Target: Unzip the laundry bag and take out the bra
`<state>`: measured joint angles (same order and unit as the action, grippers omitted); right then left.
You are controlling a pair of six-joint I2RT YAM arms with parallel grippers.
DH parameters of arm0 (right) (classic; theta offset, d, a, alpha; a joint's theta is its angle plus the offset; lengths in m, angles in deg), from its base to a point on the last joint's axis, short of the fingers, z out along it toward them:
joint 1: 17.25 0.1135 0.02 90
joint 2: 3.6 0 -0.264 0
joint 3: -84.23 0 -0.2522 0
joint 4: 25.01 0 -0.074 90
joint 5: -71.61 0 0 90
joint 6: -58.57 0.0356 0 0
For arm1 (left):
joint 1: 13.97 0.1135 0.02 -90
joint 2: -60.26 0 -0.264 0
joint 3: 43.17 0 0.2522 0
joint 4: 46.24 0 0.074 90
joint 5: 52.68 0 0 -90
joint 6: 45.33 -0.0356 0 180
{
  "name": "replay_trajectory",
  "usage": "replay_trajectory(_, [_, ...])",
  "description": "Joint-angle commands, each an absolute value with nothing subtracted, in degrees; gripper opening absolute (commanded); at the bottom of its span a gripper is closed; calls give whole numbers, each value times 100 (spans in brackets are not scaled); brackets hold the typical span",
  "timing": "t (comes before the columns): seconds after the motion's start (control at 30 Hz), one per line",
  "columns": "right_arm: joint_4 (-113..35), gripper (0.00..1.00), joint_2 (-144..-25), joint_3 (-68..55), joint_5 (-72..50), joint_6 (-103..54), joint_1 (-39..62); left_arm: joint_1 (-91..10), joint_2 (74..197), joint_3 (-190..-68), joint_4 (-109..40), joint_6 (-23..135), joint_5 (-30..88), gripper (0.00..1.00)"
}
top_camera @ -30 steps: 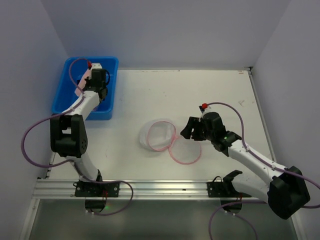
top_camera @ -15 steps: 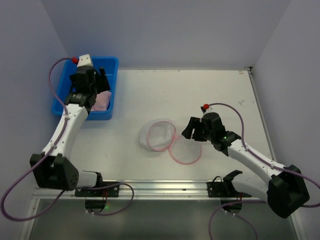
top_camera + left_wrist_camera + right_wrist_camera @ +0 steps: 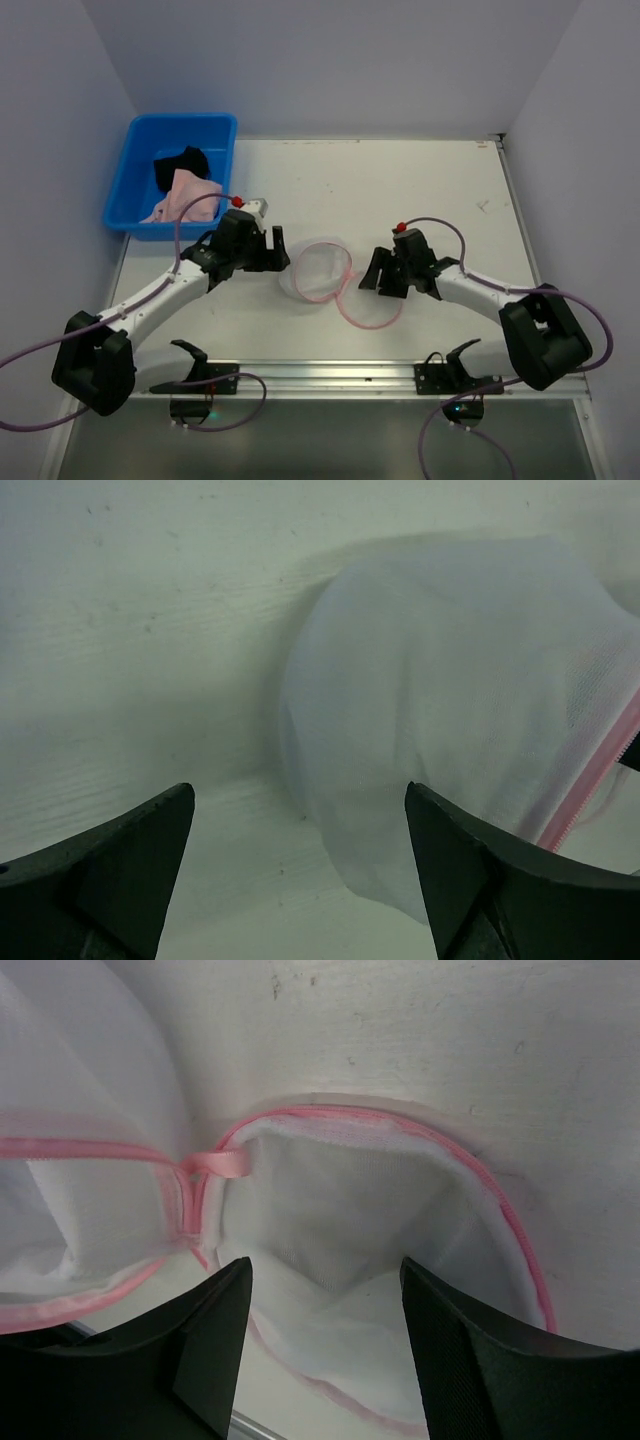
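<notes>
The white mesh laundry bag [image 3: 315, 268] lies unzipped mid-table, its pink-trimmed round lid [image 3: 372, 303] flopped open to the right. A pink garment, the bra [image 3: 188, 193], lies in the blue bin. My left gripper [image 3: 279, 251] is open just left of the bag; in the left wrist view the bag's mesh wall [image 3: 450, 700] stands ahead of the gripper [image 3: 298, 795], with nothing between the fingers. My right gripper [image 3: 373, 272] is open over the lid; the right wrist view shows the lid [image 3: 380, 1200] and a pink loop tab [image 3: 216, 1163] beyond the gripper [image 3: 325, 1265].
The blue bin [image 3: 133, 190] stands at the table's back left corner and also holds a black item [image 3: 180, 162]. Grey walls close in the left, back and right. A metal rail [image 3: 300, 375] runs along the near edge.
My left arm swung out of the blue bin to the bag's left side, opening and leaving the pink garment in the bin. My right gripper shifted slightly toward the lid.
</notes>
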<state>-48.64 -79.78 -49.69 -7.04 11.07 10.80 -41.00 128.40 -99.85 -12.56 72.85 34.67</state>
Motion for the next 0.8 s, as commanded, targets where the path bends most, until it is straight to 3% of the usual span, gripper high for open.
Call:
replay_trajectory(0.0, [-4554,64,-8295,-4905,-397,1348,1043,-4289,12907,-9763,-2131,7701,3302,89])
replay_trajectory(0.2, [-4554,63,-8858,-4474,-477,1190,964,-4491,13706,-9376,-3018,7824,3686,84])
replay_trajectory(0.33, [-4545,63,-9157,-4194,-556,1058,911,-4518,14610,-9262,-3142,7894,4259,75])
replay_trajectory(0.47, [-4615,63,-9307,-3983,-696,900,771,-4509,14946,-9182,-3564,8140,4488,57])
replay_trajectory(0.5, [-4694,63,-9290,-3938,-775,874,710,-4517,14982,-9191,-3590,8176,4523,47])
replay_trajectory(0.6, [-5061,63,-9028,-3762,-1230,733,683,-4518,15000,-9217,-3608,8281,4567,30])
replay_trajectory(0.63, [-5185,63,-8913,-3753,-1398,715,674,-4509,14965,-9226,-3582,8299,4559,19])
replay_trajectory(0.77, [-5862,63,-8306,-3893,-2303,952,665,-4517,14807,-9279,-3371,8413,4567,0])
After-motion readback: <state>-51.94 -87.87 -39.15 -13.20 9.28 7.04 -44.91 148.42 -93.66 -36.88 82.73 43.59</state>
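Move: The laundry bag's left end lies about 1 cm ahead of the left gripper, 2 cm to its right and 9 cm below; the bag's body is centred some 3 cm ahead, 9 cm right and 8 cm down, its open flap about 4 cm back, 21 cm right and 10 cm down. The right gripper is low over that flap's middle, about 2 cm above; from it the pink tab is 4 cm ahead and 5 cm left, the bag's body 3 cm ahead and 13 cm left. Bring the left gripper down about 9 cm onto the bag's left end, easing slightly forward and right, and shut the nearly wide-open fingers on the mesh beside the zip rim. Meanwhile slide the half-open right gripper level about 6 cm forward, pushing the flap along; finish it with a short shift right and a slight rise. ##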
